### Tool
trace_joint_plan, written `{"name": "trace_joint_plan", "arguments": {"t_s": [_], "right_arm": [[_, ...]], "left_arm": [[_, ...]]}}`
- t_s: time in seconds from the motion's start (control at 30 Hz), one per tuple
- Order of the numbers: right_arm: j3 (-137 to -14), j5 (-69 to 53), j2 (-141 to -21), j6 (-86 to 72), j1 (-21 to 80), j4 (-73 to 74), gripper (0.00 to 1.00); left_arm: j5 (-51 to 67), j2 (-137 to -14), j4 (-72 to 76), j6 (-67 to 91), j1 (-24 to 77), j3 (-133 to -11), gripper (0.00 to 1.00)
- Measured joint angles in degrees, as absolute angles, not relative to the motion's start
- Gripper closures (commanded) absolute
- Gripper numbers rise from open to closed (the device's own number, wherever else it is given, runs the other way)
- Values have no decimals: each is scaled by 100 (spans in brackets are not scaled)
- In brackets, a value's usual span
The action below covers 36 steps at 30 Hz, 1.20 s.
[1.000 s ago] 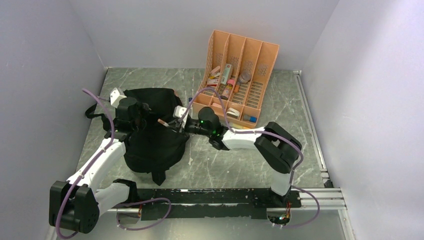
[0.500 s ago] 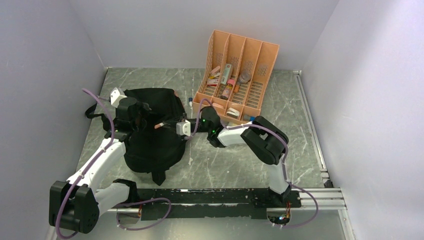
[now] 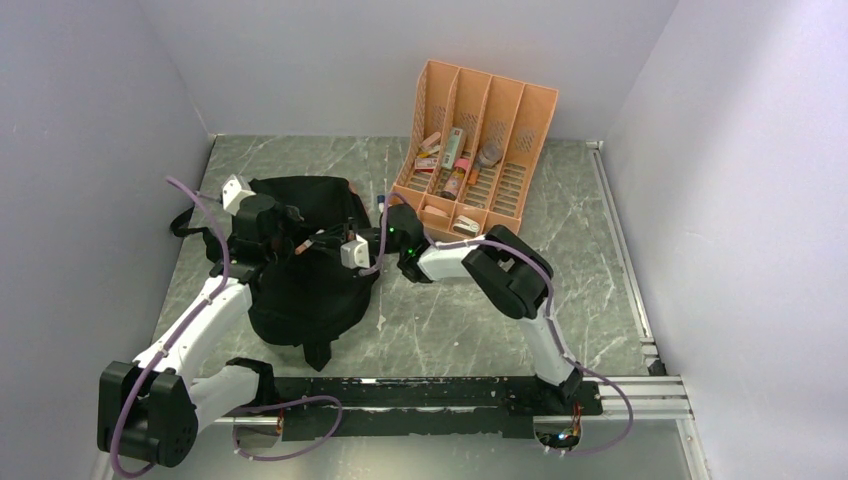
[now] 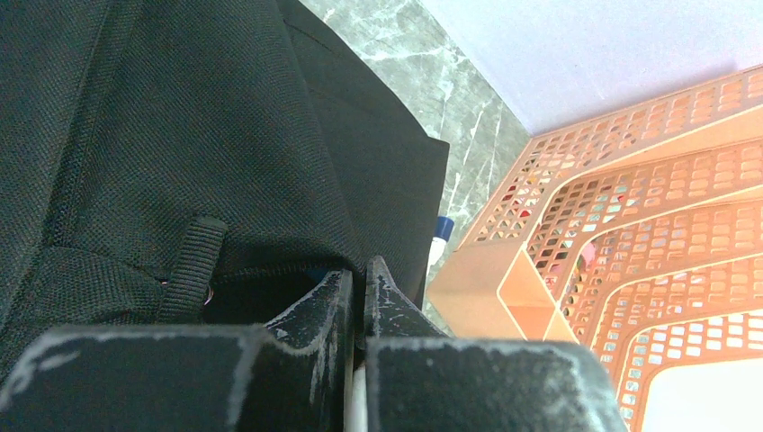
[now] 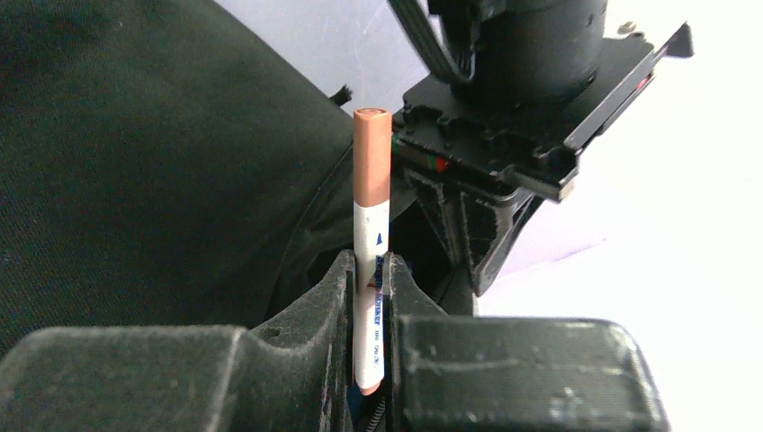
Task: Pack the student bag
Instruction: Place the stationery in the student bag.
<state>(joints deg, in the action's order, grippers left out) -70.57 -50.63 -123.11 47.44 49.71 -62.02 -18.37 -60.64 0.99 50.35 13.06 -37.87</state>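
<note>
The student bag [image 3: 300, 290] is a big black backpack lying on the table's left half. My left gripper [image 3: 283, 240] is shut on the fabric rim of its opening, and the left wrist view shows the hem [image 4: 270, 270] pinched at the fingertips [image 4: 335, 286]. My right gripper [image 3: 325, 243] is shut on a white marker [image 5: 372, 234] with an orange cap. It holds the marker level above the bag [image 5: 135, 162], cap pointing at the left gripper's fingers [image 5: 481, 229], which are close ahead.
An orange slotted desk organizer [image 3: 480, 140] with several small items stands at the back right, near the bag [image 4: 180, 135]. A blue-capped marker [image 3: 382, 203] lies on the table between the bag and the organizer [image 4: 612, 225]. Purple walls enclose the table.
My right gripper has carried the marker slightly leftward above the bag, close to the left gripper. The left arm has stayed put.
</note>
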Motion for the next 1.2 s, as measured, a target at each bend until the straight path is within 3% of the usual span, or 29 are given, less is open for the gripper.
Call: {"name": "trace_joint_plan", "arguments": {"t_s": [0.33, 0.9, 1.2], "right_arm": [[-7867, -4974, -13010, 4803, 4875, -5822, 100], [-8138, -3798, -12951, 5437, 4899, -4219, 100], [-8156, -2357, -12903, 5164, 5155, -4235, 91]], "left_arm": [[-1841, -6064, 99, 5035, 1352, -3787, 95], [-1885, -6064, 93, 5033, 1474, -3787, 95], [-1887, -6066, 93, 5033, 1483, -3787, 95]]}}
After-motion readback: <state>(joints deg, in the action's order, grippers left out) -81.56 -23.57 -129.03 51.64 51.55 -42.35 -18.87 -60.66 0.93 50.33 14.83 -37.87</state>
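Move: Just below the left fingertips, which hold up the bag's rim, the open pocket lies about 4 cm under the left hand and 2 cm to its left, level with it fore and aft. From the right hand, still gripping the brown-ended marker, the pocket is some 6 cm ahead, 7 cm left and 4 cm lower. The blue-capped tube stands roughly 9 cm ahead, 11 cm right and 17 cm below the right hand; the organiser is about 15 cm ahead, 30 cm right and 10 cm lower. Swinging the marker in beneath the left gripper, the right hand goes about 8.5 cm forward and 5 cm down towards the pocket's mouth. Over the second half its wrist turns some 25 degrees clockwise, bringing the brown end round to the left, into the opening; the fingers stay shut on the marker. The left hand keeps its pinch on the rim. ##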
